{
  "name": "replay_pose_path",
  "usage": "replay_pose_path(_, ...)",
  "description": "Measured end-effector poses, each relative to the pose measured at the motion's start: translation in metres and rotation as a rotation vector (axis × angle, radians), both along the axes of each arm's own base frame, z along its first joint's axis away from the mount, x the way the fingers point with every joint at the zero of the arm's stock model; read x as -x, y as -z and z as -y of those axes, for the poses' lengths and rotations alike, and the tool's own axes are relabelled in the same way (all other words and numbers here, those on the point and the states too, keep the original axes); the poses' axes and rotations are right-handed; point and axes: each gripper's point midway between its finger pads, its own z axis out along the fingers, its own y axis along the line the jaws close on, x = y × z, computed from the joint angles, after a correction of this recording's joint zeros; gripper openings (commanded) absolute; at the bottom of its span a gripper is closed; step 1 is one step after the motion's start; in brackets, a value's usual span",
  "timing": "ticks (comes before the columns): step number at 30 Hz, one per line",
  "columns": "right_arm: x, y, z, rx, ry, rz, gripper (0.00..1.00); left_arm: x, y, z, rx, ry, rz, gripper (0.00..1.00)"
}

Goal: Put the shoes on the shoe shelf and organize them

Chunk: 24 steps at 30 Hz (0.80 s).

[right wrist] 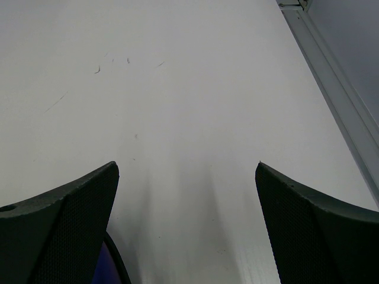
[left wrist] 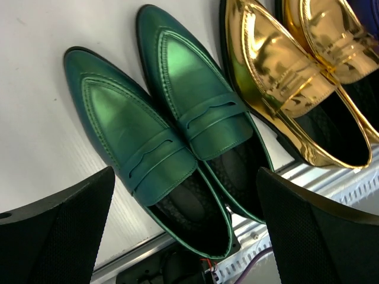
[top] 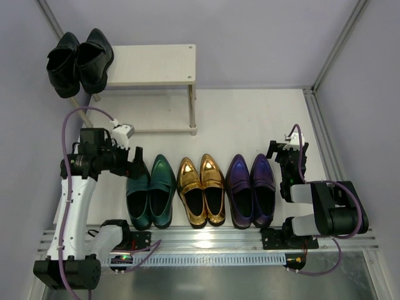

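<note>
Three pairs of shoes stand in a row on the white table, toes pointing away from the arms: green (top: 151,190), gold (top: 202,189) and purple (top: 251,189). A black pair (top: 80,62) sits on the left end of the shoe shelf (top: 156,65), on its top board. My left gripper (top: 139,165) hovers open over the toe of the left green shoe. In the left wrist view that gripper (left wrist: 185,173) spans both green shoes (left wrist: 177,136) without touching them. My right gripper (top: 282,151) is open and empty beside the purple pair, with a sliver of purple shoe (right wrist: 109,266) by its left finger.
The gold shoes (left wrist: 296,77) lie right against the green pair. An aluminium rail (top: 206,236) with cables runs along the near edge behind the heels. Grey walls and frame posts close in the table on the left, back and right.
</note>
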Motion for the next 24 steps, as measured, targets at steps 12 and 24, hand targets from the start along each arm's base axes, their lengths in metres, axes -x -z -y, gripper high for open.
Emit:
replay_pose_path(12,0.0,0.0,0.0,0.0,0.0,0.0,0.97,-0.027,0.0,0.019,0.053,-0.026,0.076,1.0)
replay_pose_path(24,0.0,0.0,0.0,0.0,0.0,0.0,0.97,-0.076,0.02,0.022,0.135,-0.295,-0.013,1.0)
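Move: Almost straight below the left hand, some 16 cm down, lies the middle of the green pair of shoes, toes pointing forward. The gold pair stands about 20 cm to the right, level with the green pair, and the shelf's lower board has its middle roughly 30 cm ahead and 6 cm to the left. From the idle right hand the green pair is some 50 cm to the left, 15 cm back and 6 cm lower. Swinging the empty left hand, still wide open, forward above the green pair towards its toes: after a slight drift to the right it runs about 8 cm forward at nearly level height, then starts sinking, roughly 2 cm, with the fingers still clear of the shoes. The wrist meanwhile turns counter-clockwise by some 15 to 20 degrees, coming more in line with the shoes. ##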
